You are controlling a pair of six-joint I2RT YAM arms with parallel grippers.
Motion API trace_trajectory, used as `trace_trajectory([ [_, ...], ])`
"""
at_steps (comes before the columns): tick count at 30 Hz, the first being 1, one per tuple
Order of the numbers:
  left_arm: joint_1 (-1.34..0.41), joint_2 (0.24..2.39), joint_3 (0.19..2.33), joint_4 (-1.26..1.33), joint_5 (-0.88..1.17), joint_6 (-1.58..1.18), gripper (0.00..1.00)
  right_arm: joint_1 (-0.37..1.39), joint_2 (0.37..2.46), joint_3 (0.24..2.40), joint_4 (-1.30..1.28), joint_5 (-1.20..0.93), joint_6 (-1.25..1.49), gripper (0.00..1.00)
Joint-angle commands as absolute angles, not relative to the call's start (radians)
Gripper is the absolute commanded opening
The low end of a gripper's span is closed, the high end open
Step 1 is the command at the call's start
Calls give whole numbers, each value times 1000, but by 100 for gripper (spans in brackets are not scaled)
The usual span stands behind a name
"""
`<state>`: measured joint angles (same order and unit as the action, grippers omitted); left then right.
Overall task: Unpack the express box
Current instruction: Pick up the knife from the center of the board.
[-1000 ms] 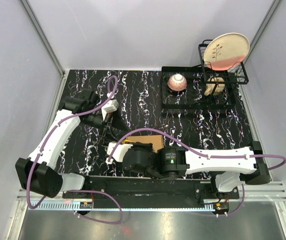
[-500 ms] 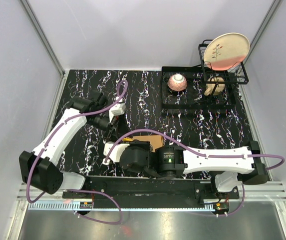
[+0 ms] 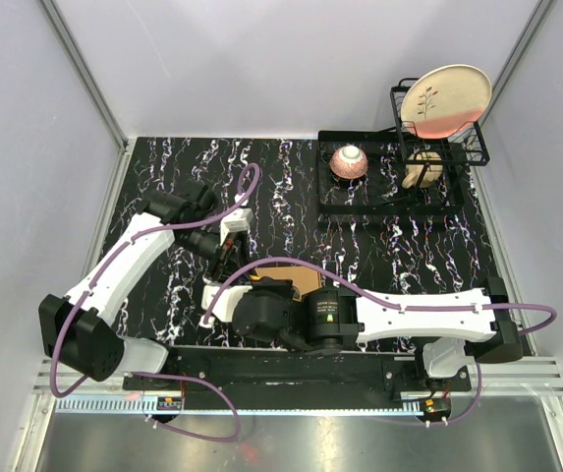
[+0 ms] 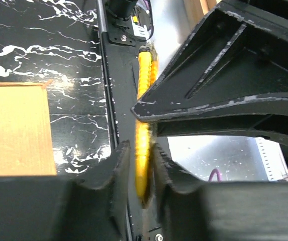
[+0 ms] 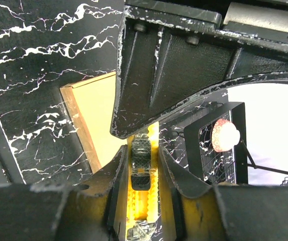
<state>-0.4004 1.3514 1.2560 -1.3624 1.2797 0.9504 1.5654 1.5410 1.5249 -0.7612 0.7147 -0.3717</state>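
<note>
The express box (image 3: 304, 278) is a flat brown cardboard box lying on the black marbled table, partly under my right arm; it also shows in both wrist views (image 4: 13, 130) (image 5: 101, 113). A yellow utility knife (image 4: 144, 75) (image 5: 142, 198) is held above the table just left of the box. My right gripper (image 3: 217, 287) (image 5: 141, 160) is shut on the knife at its black slider. My left gripper (image 3: 227, 253) (image 4: 142, 160) comes from the opposite side, its jaws closed narrowly around the knife's other end. The two grippers face each other nearly tip to tip.
At the back right stands a black wire rack (image 3: 389, 211) with a pink bowl (image 3: 349, 162) (image 5: 224, 134), a beige item (image 3: 422, 169) and an upright plate (image 3: 445, 98). Purple cables loop over both arms. White walls surround the table.
My left arm swung in toward the right gripper and its wide-open jaws closed round the yellow knife. The right arm shifted slightly left, still gripping the knife.
</note>
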Motion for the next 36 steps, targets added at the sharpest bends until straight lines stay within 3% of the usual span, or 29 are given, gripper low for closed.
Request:
trace_trajectory([
  [1,-408,1344,1289,-1546,1273,980,19,1578,1539,1571,-767,710,-387,0],
  [5,-410,1330,1302,-1546,1288,997,0,1578,1532,1572,-772,709,-338,0],
  [6,-410,1327,1308,-1546,1295,1002,0,1578,1529,1575,-773,709,-322,0],
  [8,-410,1324,1312,-1546,1307,1009,0,1578,1513,1591,-769,709,-269,13],
  [10,-410,1321,1319,-1543,1316,1012,0,1577,1493,1612,-758,721,-229,37],
  [11,-410,1321,1324,-1540,1318,1011,0,1575,1465,1621,-755,726,-177,42],
  [14,-408,1319,1345,-1528,1330,1002,0,1542,1360,1605,-706,701,-46,78],
  [17,-402,1310,1376,-1487,1348,962,0,1485,1188,1484,-577,615,81,91],
  [23,-365,1261,1416,-1335,1465,838,0,1375,921,1206,-270,503,189,96],
  [27,-356,1220,1358,-1067,1552,585,0,1254,928,1154,-172,301,250,96],
  [29,-353,1230,1358,-1065,1580,577,0,1194,954,1146,-150,203,281,96],
  [32,-290,1287,1394,-1191,1646,688,0,1117,977,1103,-65,75,333,95],
  [34,-220,1357,1506,-1533,1684,990,0,1086,988,1060,27,14,372,95],
  [36,-198,1431,1577,-1549,1686,971,0,1065,1000,1023,110,3,393,93],
])
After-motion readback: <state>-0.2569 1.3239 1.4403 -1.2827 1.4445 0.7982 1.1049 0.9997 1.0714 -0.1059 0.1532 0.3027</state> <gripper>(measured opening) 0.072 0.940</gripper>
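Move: The knife is already in the right hand's fingers, its middle practically at that hand's point. From the left hand, whose closing fingers straddle its end, the knife's middle lies about 5 cm to the right, 1 cm back and 1 cm lower. The cardboard box sits on the table about 11 cm ahead of the left hand, 6 cm to its right and some 23 cm below. Staying nearly in place, the left hand shuts its fingers on the knife's end, then lifts it about 8 cm and eases forward at the last. The right hand opens wide and lets go, swings up some 15 cm and to the right while rolling its left side up nearly 70 degrees, then comes partway back down, left and forward, still open, close to the knife's free end. ##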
